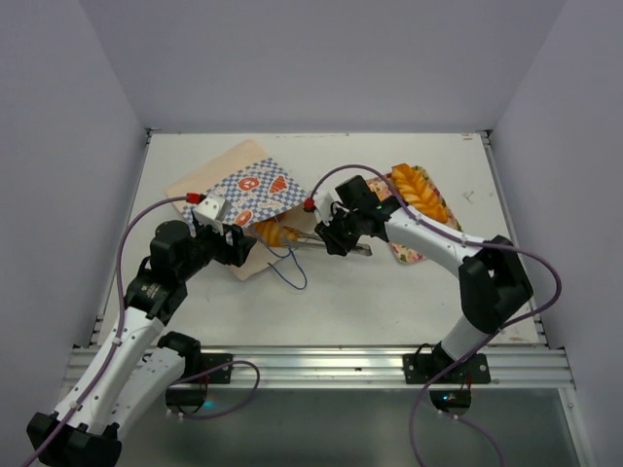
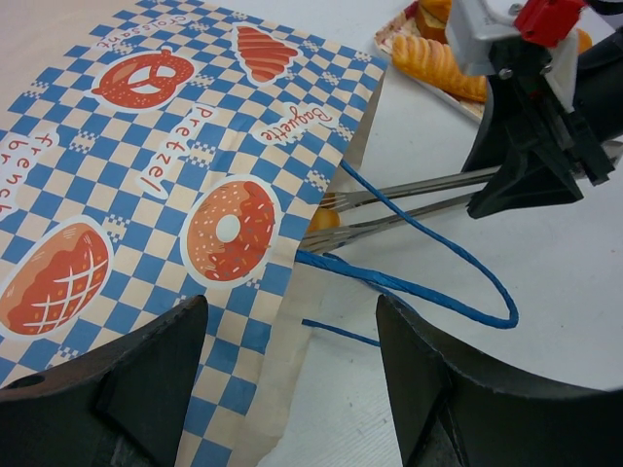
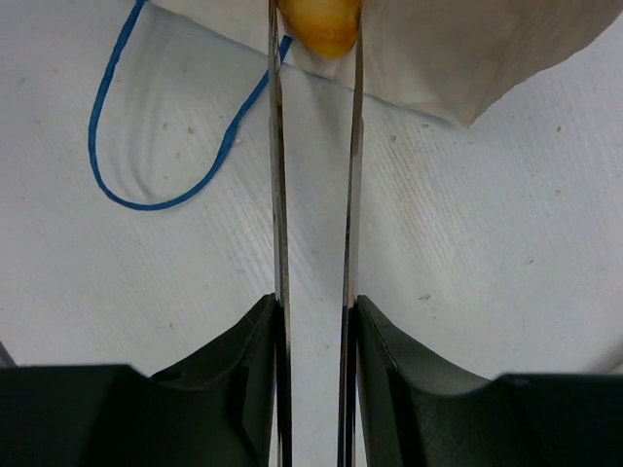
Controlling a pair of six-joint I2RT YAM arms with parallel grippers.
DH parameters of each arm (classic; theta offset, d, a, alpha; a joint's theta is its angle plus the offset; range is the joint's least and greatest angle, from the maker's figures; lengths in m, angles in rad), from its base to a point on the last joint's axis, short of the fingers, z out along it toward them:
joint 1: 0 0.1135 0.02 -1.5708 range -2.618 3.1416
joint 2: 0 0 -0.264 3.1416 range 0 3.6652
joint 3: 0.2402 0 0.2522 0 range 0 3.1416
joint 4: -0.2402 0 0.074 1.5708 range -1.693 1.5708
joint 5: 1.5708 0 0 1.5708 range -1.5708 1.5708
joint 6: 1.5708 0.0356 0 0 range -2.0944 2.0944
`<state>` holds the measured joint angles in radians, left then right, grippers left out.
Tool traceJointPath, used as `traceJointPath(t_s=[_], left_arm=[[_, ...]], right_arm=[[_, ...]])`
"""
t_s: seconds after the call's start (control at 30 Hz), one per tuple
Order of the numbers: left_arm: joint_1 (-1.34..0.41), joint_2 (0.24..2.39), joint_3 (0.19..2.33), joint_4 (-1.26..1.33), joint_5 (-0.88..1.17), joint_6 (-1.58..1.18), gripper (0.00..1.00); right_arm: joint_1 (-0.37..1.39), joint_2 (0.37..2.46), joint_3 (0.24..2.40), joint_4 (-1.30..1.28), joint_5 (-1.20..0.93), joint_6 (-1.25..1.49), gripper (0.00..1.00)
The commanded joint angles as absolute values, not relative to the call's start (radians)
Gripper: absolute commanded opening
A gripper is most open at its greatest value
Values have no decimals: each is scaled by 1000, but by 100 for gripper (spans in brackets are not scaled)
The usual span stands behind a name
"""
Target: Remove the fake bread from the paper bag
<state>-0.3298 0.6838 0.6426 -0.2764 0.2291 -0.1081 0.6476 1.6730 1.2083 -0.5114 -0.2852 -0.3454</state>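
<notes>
The paper bag [image 1: 243, 190] lies flat on the table, its blue-checkered side up and its mouth facing right. My right gripper [image 1: 336, 236] is shut on a pair of metal tongs [image 3: 277, 195]. The tong tips pinch a golden piece of fake bread [image 3: 319, 24] at the bag's mouth [image 3: 458, 49]. Part of that bread stays hidden inside the bag [image 2: 175, 175]; much of it [image 2: 326, 219] shows from above. My left gripper [image 2: 292, 389] hangs open over the bag's lower edge, holding nothing.
A pink floral tray [image 1: 407, 255] at the right holds other golden breads [image 1: 419, 195]. The bag's blue cord handles [image 2: 428, 282] loop loosely on the table beside the mouth, one passing over the tongs. White walls enclose the table on three sides.
</notes>
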Motion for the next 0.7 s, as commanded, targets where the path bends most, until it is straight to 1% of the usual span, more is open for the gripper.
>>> traceJointPath(t_s=[0.0,0.07,0.4,0.5,0.67], left_arm=[[-334,673,643,-238,238,-78,74],[-334,673,647,-238,238,-74,74],[-334,667,661,-238,242,-58,75],[-334,663,667,-239,244,-57,75],[-334,647,678,-241,241,-52,76]], right_arm=[[644,1554,1193,-506,-350,-377,1],[643,1519,1180,-514,-360,-390,0],[609,1359,1106,-630,-400,-494,0],[575,1301,1089,-684,-403,-531,0],[444,1178,1066,-793,-445,-636,0]])
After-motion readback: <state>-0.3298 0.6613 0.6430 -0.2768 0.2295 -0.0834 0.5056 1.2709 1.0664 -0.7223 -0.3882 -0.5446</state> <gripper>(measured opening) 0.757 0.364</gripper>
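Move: The right hand grips tongs whose jaws already hold a bread, about 14 cm to its left, 5 cm ahead and some 5 cm lower, just in the bag's mouth. The floral board lies roughly 20 cm to this hand's right, 11 cm ahead and 8 cm below. The paper bag's middle is about 23 cm left and 11 cm ahead, and its blue handle loop 10 cm left and 3 cm back. From the idle left hand, the board is some 39 cm right, 16 cm ahead and 20 cm below. Still squeezing the tongs with an unchanged grip, the right hand first lifts about 5 cm while easing back, with the pinched bread in the jaws at the bag's mouth. It then swings ever faster to the right, nearly 8 cm in all, drawing back some 4 to 5 cm altogether and pulling the bread out away from the bag, the wrist hardly turning. ##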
